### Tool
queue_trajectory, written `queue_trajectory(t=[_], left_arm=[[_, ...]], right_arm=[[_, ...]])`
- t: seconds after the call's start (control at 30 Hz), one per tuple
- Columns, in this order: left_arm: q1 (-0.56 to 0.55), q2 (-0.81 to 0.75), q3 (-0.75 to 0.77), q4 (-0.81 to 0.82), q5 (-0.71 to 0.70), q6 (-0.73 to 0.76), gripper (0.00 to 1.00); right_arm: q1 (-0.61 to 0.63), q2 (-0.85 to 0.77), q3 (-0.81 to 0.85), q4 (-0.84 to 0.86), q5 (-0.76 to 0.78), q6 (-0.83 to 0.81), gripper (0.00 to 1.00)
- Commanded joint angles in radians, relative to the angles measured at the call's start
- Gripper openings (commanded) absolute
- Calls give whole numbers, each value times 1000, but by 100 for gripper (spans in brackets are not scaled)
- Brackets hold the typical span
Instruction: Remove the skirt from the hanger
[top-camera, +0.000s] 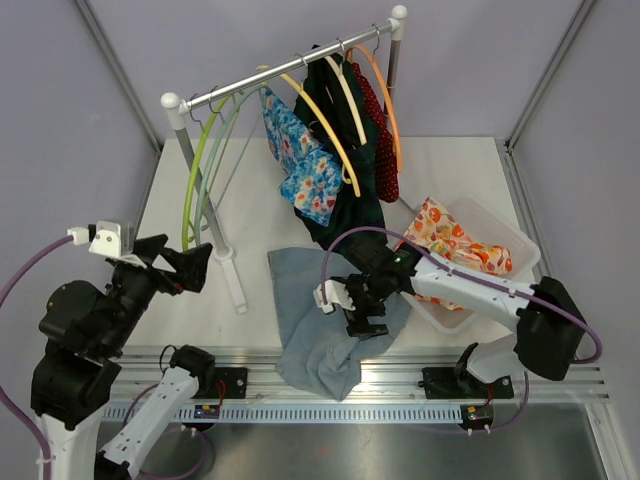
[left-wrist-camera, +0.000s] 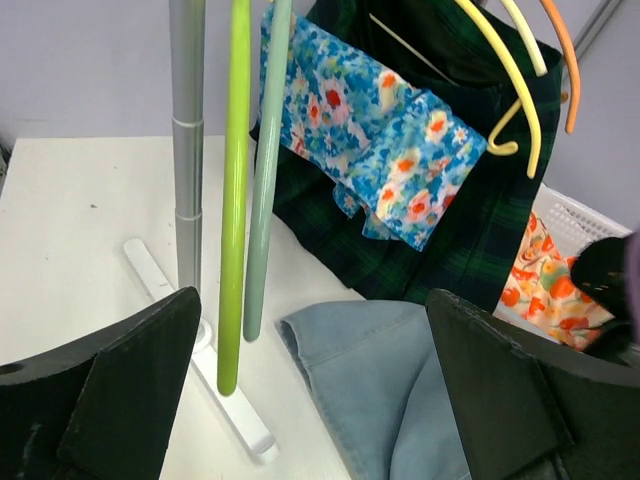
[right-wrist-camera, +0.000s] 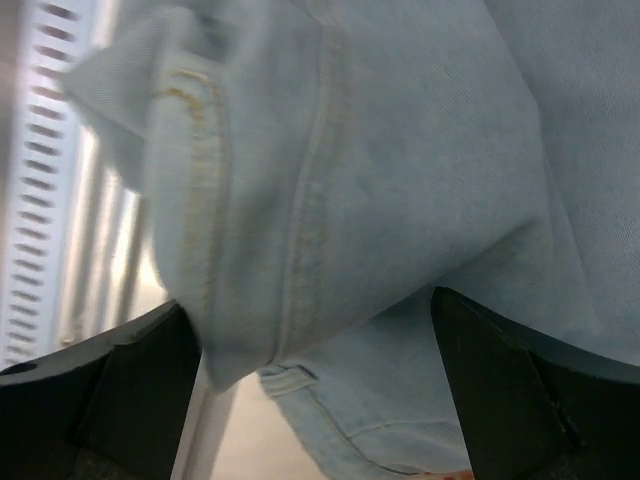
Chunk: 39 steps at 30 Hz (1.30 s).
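A light blue denim skirt (top-camera: 300, 290) lies crumpled on the table, off any hanger, its lower end hanging over the front rail. It also shows in the left wrist view (left-wrist-camera: 400, 380) and fills the right wrist view (right-wrist-camera: 400, 150). My right gripper (top-camera: 355, 308) is open just above it, jaws wide apart over the folded fabric (right-wrist-camera: 315, 400). My left gripper (top-camera: 197, 266) is open and empty, facing the rack (left-wrist-camera: 315, 400). On the rack (top-camera: 290, 70) a blue floral skirt (top-camera: 300, 165) hangs on a yellow hanger (top-camera: 325, 125), beside a dark green plaid garment (top-camera: 345, 190) and a red dotted one (top-camera: 383, 140).
Two empty hangers, lime green (top-camera: 192, 180) and grey-green (top-camera: 208, 175), hang at the rack's left end. The rack's white foot (top-camera: 232, 275) lies between my left gripper and the denim. A white bin (top-camera: 505, 240) at the right holds an orange floral cloth (top-camera: 450, 240).
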Motion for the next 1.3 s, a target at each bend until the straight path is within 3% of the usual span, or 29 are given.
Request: queue_trajectory(t=[0.0,0.07,0.13,0.2,0.23,0.33,0.47,0.6,0.7,0.83,1.27], left_arm=[[4,-77,-44,29,80,17,99],[4,-102,-70,33,109,6,99],[4,-133,-87,41,138,9,99],[4,-151,-107,56,190,22,99],[4,-165,-112,60,204,28,99],[3,-180,-120,78,247,34,99],[3,-183,-117,102,260,31,99],[3,-183,-124,145,267,8,99],[4,-173,-123,173,278,-7,99],[4,-142,-97,190,307,-20,99],[4,-77,-49,228,345,-17,99]], right_arm=[[55,83,-33,249,295,151,99],[69,131,-29,301,367,180,91],[71,151,15,294,366,205,68],[69,143,98,205,325,209,37],[68,128,127,165,262,206,15],[62,27,261,-5,171,127,0],[-44,-59,515,-275,71,78,0],[-231,-110,757,-343,14,136,0],[-357,-160,828,-339,52,183,0],[-538,-232,842,-305,169,213,0],[-753,-346,642,-274,499,176,0]])
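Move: The denim skirt lies spread on the table under the open right hand; the fold to grab is about 3 cm ahead, 1 cm left and 5 cm below it. The white basket is some 20 cm to the hand's right and 14 cm ahead, the orange floral skirt in it. The hem side of the plaid skirt hangs about 20 cm ahead and 4 cm left. From the left hand that denim fold is roughly 28 cm right, level ahead, 34 cm below. The right hand dips about 5 cm while easing forward, pinches the denim skirt's fold, then sweeps it up over 30 cm and round to the right and forward until above the basket, sinking slightly and turning some 60 degrees clockwise so the fingers point forward and down. Meanwhile the empty, open left hand eases back and right, turning a little clockwise. ##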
